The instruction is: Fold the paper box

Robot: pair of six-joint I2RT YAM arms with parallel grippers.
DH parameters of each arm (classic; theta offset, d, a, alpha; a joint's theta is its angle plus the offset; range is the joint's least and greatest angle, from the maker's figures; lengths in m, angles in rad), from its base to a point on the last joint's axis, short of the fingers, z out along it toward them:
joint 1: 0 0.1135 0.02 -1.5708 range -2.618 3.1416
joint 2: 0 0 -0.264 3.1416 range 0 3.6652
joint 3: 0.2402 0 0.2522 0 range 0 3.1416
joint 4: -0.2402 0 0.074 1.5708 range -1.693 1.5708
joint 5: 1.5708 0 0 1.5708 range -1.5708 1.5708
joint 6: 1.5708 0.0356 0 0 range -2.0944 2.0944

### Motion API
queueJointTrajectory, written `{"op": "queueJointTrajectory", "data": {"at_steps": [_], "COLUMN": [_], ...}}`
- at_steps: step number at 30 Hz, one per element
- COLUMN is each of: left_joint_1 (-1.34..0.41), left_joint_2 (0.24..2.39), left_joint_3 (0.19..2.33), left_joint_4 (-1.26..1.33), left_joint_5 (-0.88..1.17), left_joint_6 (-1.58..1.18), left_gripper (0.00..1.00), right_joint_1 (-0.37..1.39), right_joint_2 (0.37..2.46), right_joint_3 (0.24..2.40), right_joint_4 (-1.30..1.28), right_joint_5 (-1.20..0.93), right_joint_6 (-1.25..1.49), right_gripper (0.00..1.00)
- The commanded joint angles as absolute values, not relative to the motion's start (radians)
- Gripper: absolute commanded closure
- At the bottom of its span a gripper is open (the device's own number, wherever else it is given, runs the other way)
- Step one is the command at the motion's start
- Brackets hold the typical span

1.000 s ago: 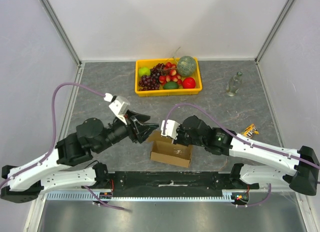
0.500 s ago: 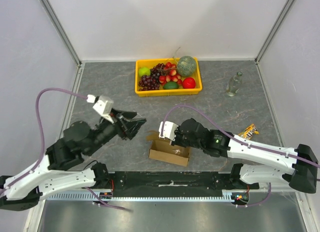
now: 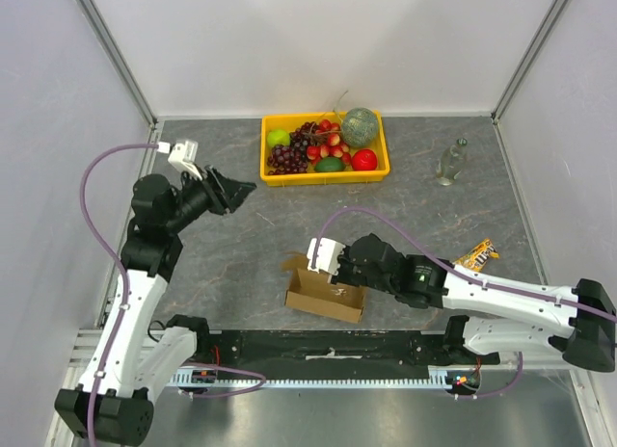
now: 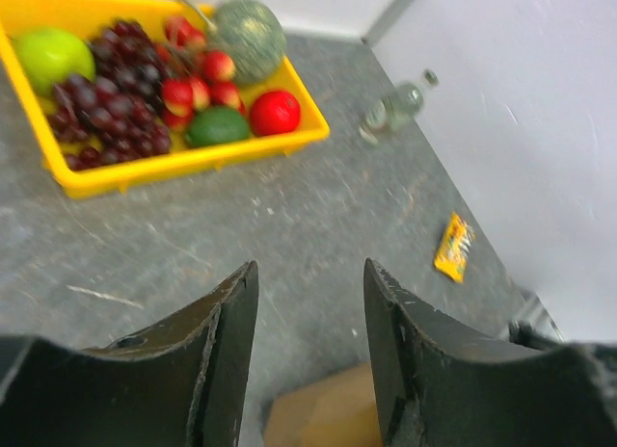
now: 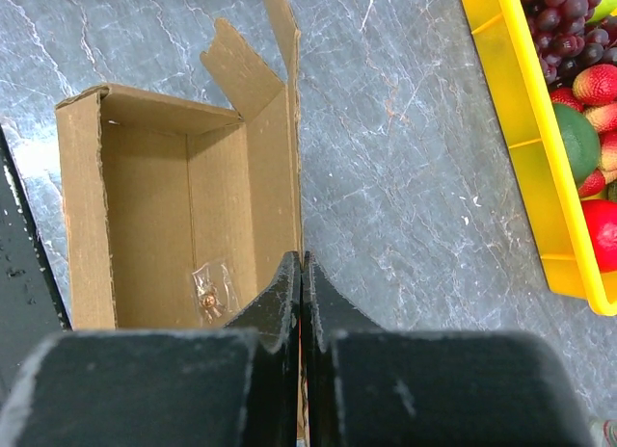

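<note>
The paper box (image 3: 326, 295) is a small brown cardboard box, open at the top, near the table's front edge. In the right wrist view the paper box (image 5: 164, 216) has its walls up, and one loose flap (image 5: 246, 62) stands at the far corner. A small clear bag (image 5: 207, 293) lies inside. My right gripper (image 5: 302, 257) is shut on the box's back wall, at the box's far side (image 3: 335, 277). My left gripper (image 3: 239, 188) hangs open and empty, far to the left and above the table. Its wrist view shows the gripper (image 4: 310, 270) with the box (image 4: 328, 418) well below.
A yellow crate (image 3: 323, 178) of fruit stands at the back middle, also in the wrist views (image 4: 193, 163) (image 5: 525, 129). A clear bottle (image 3: 450, 163) stands at the back right. A yellow snack packet (image 3: 480, 252) lies right of the box.
My left arm has swung down and back to the left, away from the box, its jaws a little narrower. The right gripper keeps its hold and the box has shifted slightly left.
</note>
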State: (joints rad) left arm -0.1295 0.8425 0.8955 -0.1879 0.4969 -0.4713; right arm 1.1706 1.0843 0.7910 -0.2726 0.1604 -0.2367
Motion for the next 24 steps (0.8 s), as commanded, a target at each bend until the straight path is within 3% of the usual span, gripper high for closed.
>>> {"op": "queueJointTrajectory", "data": {"at_steps": [1,10,24], "left_joint_1": [-0.124,-0.124,-0.126], "left_joint_2": [0.726,0.627,0.663], "left_joint_3": [0.81,0.609,0.485], "left_joint_4": [-0.165,-0.137,0.067], "left_joint_5": [0.672,0.676,0.687], "left_joint_6": [-0.499,-0.54,-0.595], "left_gripper": [0.46,0.46,0.48], "right_joint_1": [1.2,1.223,1.206], "right_joint_2": [1.112,1.124,1.089], "right_joint_3": [0.793,0.781,0.703], "right_joint_4": [-0.235,-0.204,0.027], "right_joint_5": [0.239,0.472,0.511], "right_joint_6": [-0.261,-0.339,-0.636], "right_gripper": [1.0,1.0,1.0]}}
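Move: Back and to the right of the raised left hand lies the open paper box, about 14 cm back, 17 right and 27 below; its lid's left end is nearer, some 10 cm back, 8 right and 19 down. The right hand already grips the upright lid, with the box's middle about 4 cm back, 2 left and 12 below. From the right hand, the lid's left end is 2 cm ahead and 11 left, and the clear packet inside is roughly 3 cm back, 1 left and 15 down. Sinking about 10 cm and drawing back some 5 cm, the left hand comes down towards the box with fingers still apart, touching nothing. Meanwhile the right hand keeps its shut pinch on the lid and, after a small dip, carries it about 4 cm forward and 2 cm right, its wrist turning some 20 degrees so that the fingers point more forward. ##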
